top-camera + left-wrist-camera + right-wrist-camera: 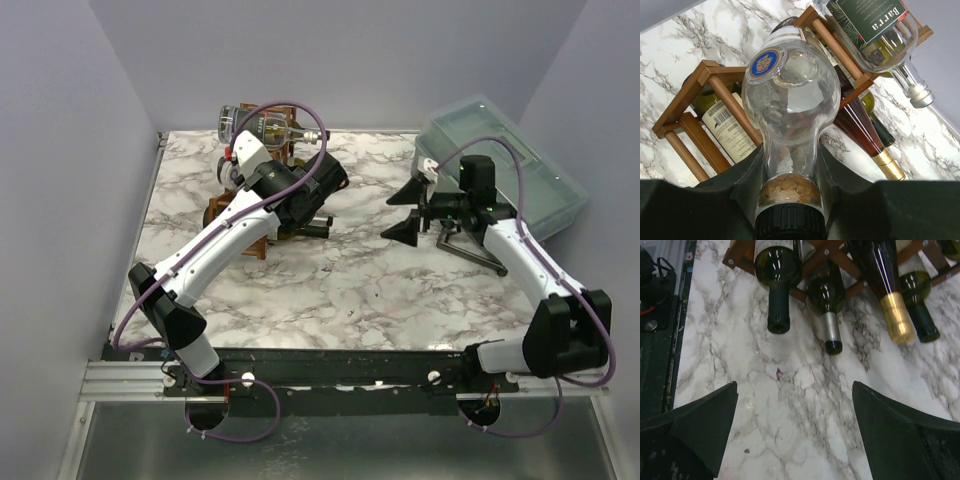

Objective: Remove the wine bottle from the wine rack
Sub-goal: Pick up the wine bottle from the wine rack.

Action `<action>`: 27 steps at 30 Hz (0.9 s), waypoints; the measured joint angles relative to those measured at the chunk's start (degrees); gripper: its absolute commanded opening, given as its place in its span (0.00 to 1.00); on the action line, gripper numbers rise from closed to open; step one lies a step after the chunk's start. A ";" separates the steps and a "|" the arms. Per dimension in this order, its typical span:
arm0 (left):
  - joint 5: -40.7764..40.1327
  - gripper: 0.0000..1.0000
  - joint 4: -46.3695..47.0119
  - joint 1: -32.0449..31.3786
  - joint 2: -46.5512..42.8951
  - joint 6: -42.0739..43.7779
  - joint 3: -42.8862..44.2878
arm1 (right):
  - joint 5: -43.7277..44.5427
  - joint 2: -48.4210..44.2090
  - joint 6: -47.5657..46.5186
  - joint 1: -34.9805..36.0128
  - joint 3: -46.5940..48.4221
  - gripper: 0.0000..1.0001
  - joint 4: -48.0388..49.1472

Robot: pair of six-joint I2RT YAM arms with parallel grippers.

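My left gripper (pixel 789 186) is shut on the neck of a clear glass wine bottle (pixel 790 85), just above its cork and black cap. The bottle's body points away among the bars of the reddish-brown wine rack (pixel 715 75). A blue and gold sticker sits near its far end. In the top view the left gripper (pixel 300 218) is at the rack (pixel 228 208), and the arm hides the held bottle. My right gripper (pixel 795 405) is open over bare marble, facing the rack (pixel 837 255) from the right, and it also shows in the top view (pixel 408 212).
Several other bottles lie in the rack: a green one with a white label (pixel 722 120), a brown one with a gold neck (pixel 865 135) and a clear one on top (pixel 880 45). Dark bottle necks (pixel 777 300) stick out towards the right gripper. A clear plastic box (pixel 500 160) stands at the back right.
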 measured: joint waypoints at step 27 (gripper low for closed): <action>1.60 0.00 4.20 0.46 -1.75 7.69 -2.14 | 2.29 35.26 28.85 18.08 14.29 1.00 74.93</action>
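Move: The left hand already grips the wine bottle by its neck; the bottle's middle is roughly 7 cm left of that hand and 9 cm below. From the empty right hand it lies some 31 cm left, 3 cm ahead, at about the same height. The rack stands about 31 cm left, 3 cm ahead and 9 cm below; a gold neck juts out 12 cm left, 9 cm ahead, 12 cm down, and the Barra bottle lies 27 cm left, 16 ahead, 4 below. Quickly leftward, the right hand sweeps some 17 cm towards the bottle's lower end, drifting about 7 cm forward, mostly late on, and ending slightly higher. Its fingers stay wide open while the wrist rolls and tips them up, some 30 degrees in all. The left hand holds the neck almost in place, turning only a few degrees. ##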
